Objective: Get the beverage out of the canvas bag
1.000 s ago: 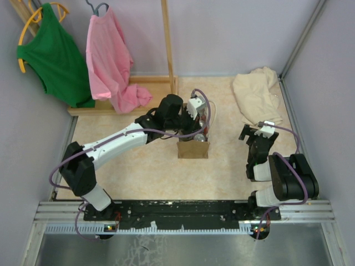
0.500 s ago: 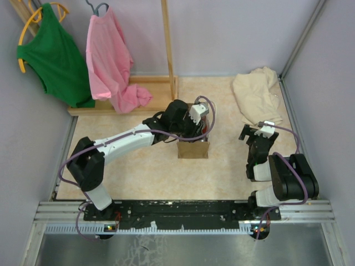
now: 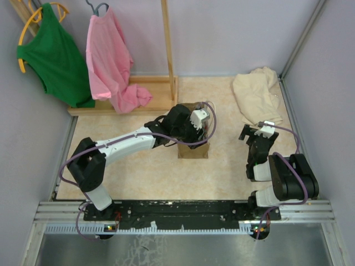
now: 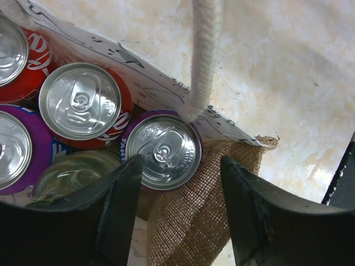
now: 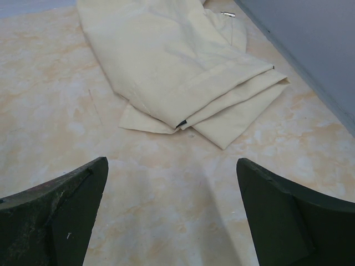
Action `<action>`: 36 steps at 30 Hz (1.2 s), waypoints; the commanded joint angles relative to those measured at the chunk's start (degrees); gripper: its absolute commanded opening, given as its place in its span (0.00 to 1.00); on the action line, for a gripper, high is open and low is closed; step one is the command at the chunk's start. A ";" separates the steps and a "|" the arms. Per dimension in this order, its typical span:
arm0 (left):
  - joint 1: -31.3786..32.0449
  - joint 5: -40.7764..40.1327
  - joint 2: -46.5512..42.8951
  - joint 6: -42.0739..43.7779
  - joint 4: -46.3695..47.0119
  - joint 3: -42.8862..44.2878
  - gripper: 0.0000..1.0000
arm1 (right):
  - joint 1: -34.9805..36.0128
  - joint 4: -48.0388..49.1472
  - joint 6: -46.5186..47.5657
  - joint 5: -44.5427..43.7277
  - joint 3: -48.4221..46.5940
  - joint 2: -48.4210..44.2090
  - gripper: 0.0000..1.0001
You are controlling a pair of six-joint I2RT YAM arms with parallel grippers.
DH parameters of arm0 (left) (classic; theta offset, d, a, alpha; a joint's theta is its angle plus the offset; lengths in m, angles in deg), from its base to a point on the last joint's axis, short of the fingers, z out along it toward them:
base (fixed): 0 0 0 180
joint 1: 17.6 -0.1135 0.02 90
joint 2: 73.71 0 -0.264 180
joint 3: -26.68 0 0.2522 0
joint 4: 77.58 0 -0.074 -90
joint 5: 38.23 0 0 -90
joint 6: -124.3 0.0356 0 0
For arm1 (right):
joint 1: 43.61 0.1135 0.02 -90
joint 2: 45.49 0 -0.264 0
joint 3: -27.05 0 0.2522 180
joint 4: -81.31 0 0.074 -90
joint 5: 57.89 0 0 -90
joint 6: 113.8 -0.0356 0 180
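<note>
The canvas bag (image 3: 193, 150) stands mid-table. In the left wrist view its brown woven wall (image 4: 194, 216) and a white rope handle (image 4: 204, 55) show. Inside stand several cans: a purple Fanta can (image 4: 162, 151) in the near corner, a red Coca-Cola can (image 4: 80, 100) beside it, and others further left. My left gripper (image 3: 203, 132) hovers open just above the bag's corner (image 4: 180, 213), jaws wide apart, the purple can's rim by the left finger (image 4: 119, 210). My right gripper (image 3: 252, 132) is open and empty above bare table (image 5: 172, 216).
A pale beige folded cloth (image 3: 256, 94) lies at the back right, ahead of the right gripper (image 5: 177, 66). A wooden rack base (image 3: 150, 91) with a green garment (image 3: 52, 55) and a pink garment (image 3: 111, 61) stands at the back left. Walls close both sides.
My left gripper has moved from behind the bag toward the near side and down over its opening. The right arm has not moved.
</note>
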 commanded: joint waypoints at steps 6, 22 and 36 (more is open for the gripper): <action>2.27 -4.97 2.55 -1.12 -3.27 -0.08 0.86 | 0.32 2.53 -0.12 -0.64 -1.44 0.03 0.99; 6.10 -13.15 0.27 -1.38 -5.86 2.21 0.93 | 0.31 2.53 -0.10 -0.64 -1.44 0.03 0.99; 7.95 -17.94 1.15 -1.12 -6.70 4.28 0.93 | 0.35 2.54 -0.12 -0.66 -1.44 0.03 0.99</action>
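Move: The near Fanta can, at the near right end of the bag, sits about 3 cm ahead of the left hand and 1 cm to its right, its middle some 8 cm below. The middle Coke can is about 9 cm ahead and level sideways. The glass bottle lies 5 cm ahead and 6 cm to the left, with both at similar depth to the Fanta. From the idle right hand, the near Fanta can is about 29 cm left, 4 cm back and slightly lower. Over the near Fanta can in the bag, the left fingers spread from a bit over half open to nearly full width. The hand hardly shifts, drifting roughly 1 cm right and coming back, while the wrist turns some 15 degrees, swinging the fingers counter-clockwise to point farther forward. No grip is taken. ##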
